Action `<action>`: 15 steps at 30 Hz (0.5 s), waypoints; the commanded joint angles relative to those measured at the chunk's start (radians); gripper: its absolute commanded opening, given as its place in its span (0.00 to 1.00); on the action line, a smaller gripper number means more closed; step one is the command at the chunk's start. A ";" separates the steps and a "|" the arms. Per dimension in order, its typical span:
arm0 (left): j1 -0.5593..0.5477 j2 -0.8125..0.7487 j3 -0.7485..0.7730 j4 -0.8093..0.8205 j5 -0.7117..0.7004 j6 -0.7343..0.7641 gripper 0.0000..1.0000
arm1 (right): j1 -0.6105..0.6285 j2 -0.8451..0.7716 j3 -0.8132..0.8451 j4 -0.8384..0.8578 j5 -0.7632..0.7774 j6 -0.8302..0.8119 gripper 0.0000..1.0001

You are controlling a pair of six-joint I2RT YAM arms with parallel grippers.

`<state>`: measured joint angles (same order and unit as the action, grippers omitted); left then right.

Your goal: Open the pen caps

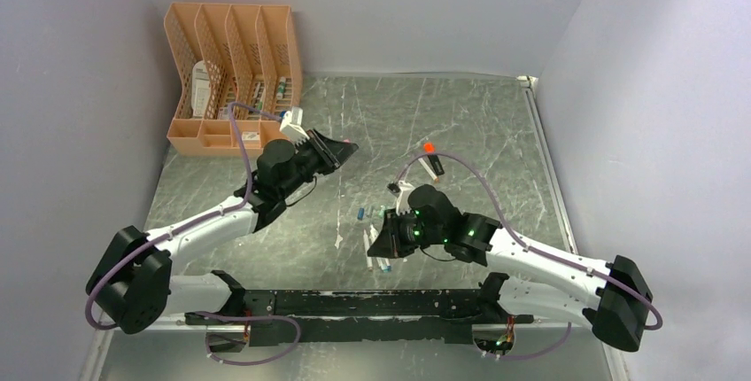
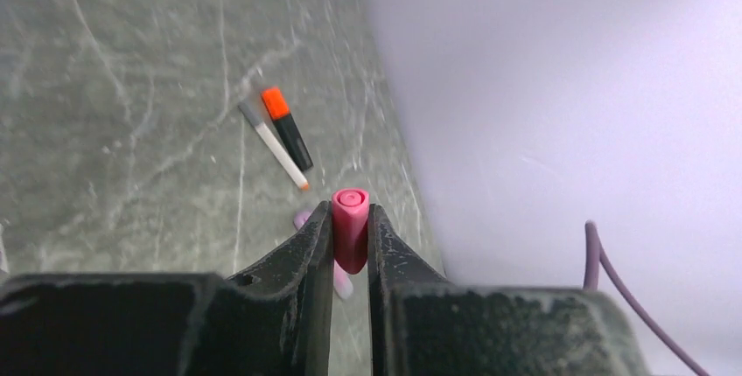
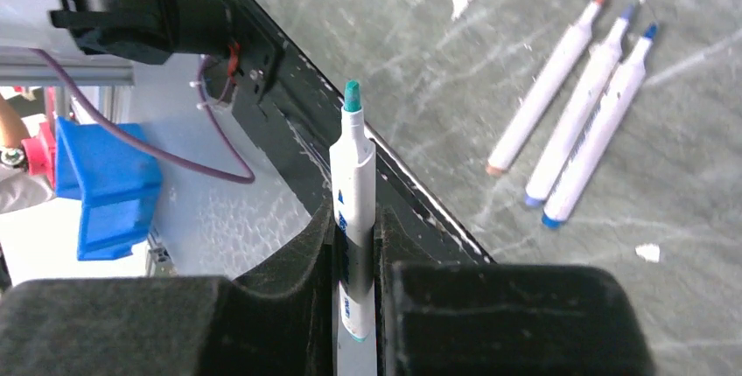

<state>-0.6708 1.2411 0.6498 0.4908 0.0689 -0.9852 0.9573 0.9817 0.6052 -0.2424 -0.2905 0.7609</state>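
My left gripper (image 2: 350, 219) is shut on a pink pen cap (image 2: 350, 204), which stands up between the fingertips with no pen attached, held above the table. In the top view this gripper (image 1: 341, 149) is near the organiser. My right gripper (image 3: 354, 219) is shut on a white pen barrel (image 3: 353, 166) whose bare teal tip (image 3: 352, 96) points away from me. In the top view the right gripper (image 1: 383, 244) hangs low over the table's near middle. A small blue cap (image 1: 362, 214) lies loose on the table.
Three uncapped white pens (image 3: 577, 105) lie side by side on the marble table (image 1: 478, 133). A black highlighter with an orange cap (image 2: 285, 127) and a thin white pen (image 2: 274, 144) lie right of the table's middle. An orange file organiser (image 1: 232, 80) stands back left.
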 commanded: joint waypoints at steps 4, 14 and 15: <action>0.025 0.013 0.060 0.019 -0.079 0.047 0.10 | 0.025 -0.025 0.034 -0.157 0.088 0.029 0.00; 0.018 -0.154 -0.013 -0.247 0.049 0.066 0.10 | 0.023 0.243 0.128 -0.322 0.374 -0.011 0.01; 0.016 -0.177 -0.024 -0.269 0.048 0.068 0.10 | 0.023 0.265 0.127 -0.311 0.376 -0.014 0.01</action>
<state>-0.6514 1.1645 0.6651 0.3420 0.0772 -0.9417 0.9768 1.1782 0.7303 -0.5156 -0.0162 0.7650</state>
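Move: My right hand holds the teal-nibbed pen; the free spot at the right end of the uncapped row is about 5 cm to my right, 2 cm ahead and 12 cm down. The uncapped pens themselves centre some 3 cm ahead and 1 cm right, with the blue cap about 12 cm ahead and 3 cm left. For my left hand, holding the red cap, the green caps lie roughly 7 cm back, 6 cm right and 22 cm below. I bring the pen in my right hand down about 5.5 cm, after a small dip back, going forward and to the right past the uncapped row towards the spot at its right end, tipping my fingers some 20 degrees further down as I go; my grip holds. My left hand, still pinching the red cap, eases about 2 cm forward, then comes back as far and drifts slightly left. ##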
